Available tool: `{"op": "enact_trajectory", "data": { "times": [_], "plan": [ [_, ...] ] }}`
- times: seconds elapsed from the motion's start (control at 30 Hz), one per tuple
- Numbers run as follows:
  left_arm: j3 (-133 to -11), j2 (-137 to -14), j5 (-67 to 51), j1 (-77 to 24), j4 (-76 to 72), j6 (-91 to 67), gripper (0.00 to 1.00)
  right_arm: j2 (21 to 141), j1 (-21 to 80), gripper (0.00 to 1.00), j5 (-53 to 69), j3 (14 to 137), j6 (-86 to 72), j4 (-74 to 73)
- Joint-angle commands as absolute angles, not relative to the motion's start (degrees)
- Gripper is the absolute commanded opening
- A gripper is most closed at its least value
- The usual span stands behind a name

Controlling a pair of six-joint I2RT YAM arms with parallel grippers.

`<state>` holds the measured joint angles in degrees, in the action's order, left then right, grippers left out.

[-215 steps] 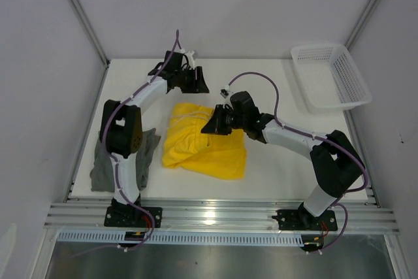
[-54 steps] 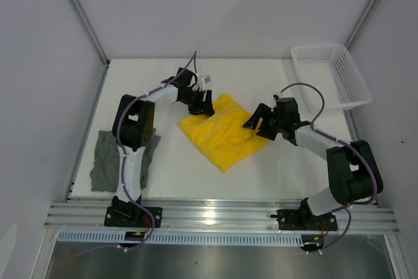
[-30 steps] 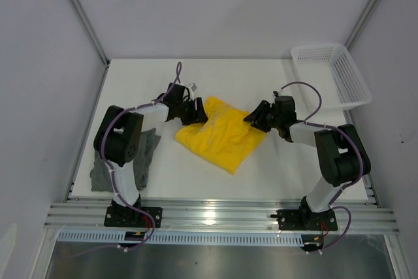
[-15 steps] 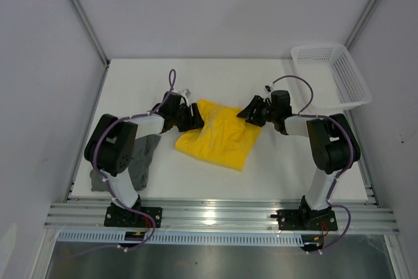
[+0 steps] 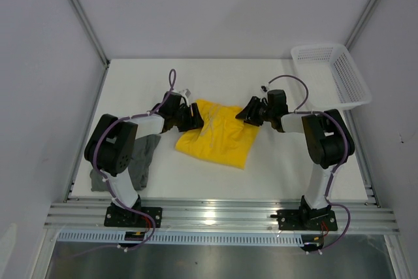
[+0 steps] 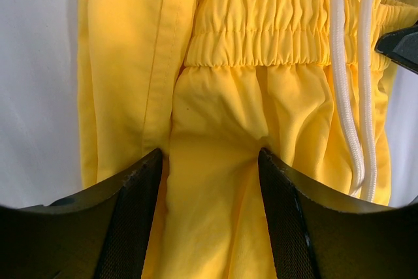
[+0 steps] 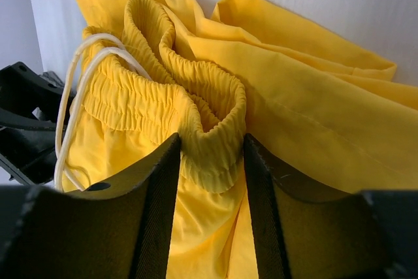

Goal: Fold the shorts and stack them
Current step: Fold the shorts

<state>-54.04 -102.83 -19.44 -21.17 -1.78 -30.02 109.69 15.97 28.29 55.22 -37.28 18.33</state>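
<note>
The yellow shorts [image 5: 219, 138] lie flattened in the middle of the table, waistband toward the back. My left gripper [image 5: 196, 119] is at their back left corner. In the left wrist view it [image 6: 210, 155] is part open around a bunch of yellow cloth [image 6: 215, 115] just below the elastic waistband and white drawstring [image 6: 346, 96]. My right gripper [image 5: 247, 112] is at the back right corner. In the right wrist view it [image 7: 211, 142] pinches the gathered waistband [image 7: 209, 129]. The dark grey shorts [image 5: 104, 169] lie at the front left, partly under the left arm.
A white mesh basket [image 5: 339, 80] stands at the back right corner. Grey walls and metal posts close in the table on three sides. The arm bases and a rail run along the near edge.
Both grippers have pulled the yellow shorts slightly right and spread them out between them. In the last half second the right gripper shifted slightly left; the rest is still.
</note>
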Motion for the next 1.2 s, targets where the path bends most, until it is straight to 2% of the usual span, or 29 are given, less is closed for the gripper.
{"op": "enact_trajectory", "data": {
  "times": [0.0, 0.07, 0.13, 0.17, 0.23, 0.27, 0.33, 0.37, 0.77, 1.0, 1.17],
  "plan": [
    [-53.09, -101.51, -16.7, -21.71, 1.23, -29.36, 0.65, 111.0, 16.7, 0.46, 27.51, 57.66, -34.99, 16.53],
    [-53.17, -101.43, -16.79, -21.8, 1.41, -29.27, 0.65, 110.92, 16.7, 0.48, 27.07, 57.48, -34.89, 16.61],
    [-53.26, -101.69, -16.79, -21.8, 1.58, -29.09, 0.65, 111.01, 16.7, 0.44, 27.42, 57.39, -34.89, 17.13],
    [-53.26, -101.6, -16.79, -21.8, 1.58, -29.09, 0.65, 111.01, 16.7, 0.35, 28.2, 57.31, -34.98, 17.57],
    [-53.35, -101.86, -16.79, -21.8, 1.67, -29.0, 0.65, 110.74, 16.79, 0.25, 29.0, 57.22, -35.33, 19.06],
    [-53.44, -102.04, -16.79, -21.8, 1.76, -28.92, 0.65, 110.39, 16.87, 0.13, 29.7, 57.22, -35.51, 19.42],
    [-53.35, -101.95, -16.7, -21.8, 1.93, -28.83, 0.65, 109.95, 17.22, 0.02, 30.41, 57.39, -34.9, 20.39],
    [-53.44, -101.87, -16.79, -21.8, 2.02, -28.74, 0.65, 108.91, 17.31, 0.0, 30.67, 57.39, -34.46, 20.65],
    [-54.32, -102.48, -17.23, -21.88, 3.52, -27.33, 0.64, 102.66, 17.75, 0.0, 36.12, 60.9, -27.25, 20.57],
    [-54.49, -102.74, -17.14, -21.88, 3.78, -26.9, 0.64, 106.96, 16.44, 0.0, 35.95, 64.33, -27.42, 19.33],
    [-54.58, -103.18, -16.87, -21.97, 4.39, -26.19, 0.64, 115.63, 15.56, 0.01, 35.6, 70.21, -27.25, 15.58]
  ]
}}
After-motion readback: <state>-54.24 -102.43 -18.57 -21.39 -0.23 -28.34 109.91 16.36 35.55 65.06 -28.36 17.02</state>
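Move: The right end of the yellow shorts' waistband, bunched, already stands between the right hand's open fingers, straight under them within about 1 cm. From that hand, the white drawstring lies some 11 cm left and 1 cm back, and the shorts' bottom edge about 16 cm back and 9 cm left, both roughly 2 cm lower. From the left hand, that waistband end lies some 17 cm right and 3 cm ahead, about level. Shut the right gripper on the bunched waistband end to pinch it, then lift about 7 cm, easing left and then forward while the fingers tip up some 15 degrees and swing slightly counter-clockwise; finish still going forward and sinking a little. Keep the left hand where it is, fingers still open and pressed down on the shorts' other side. ##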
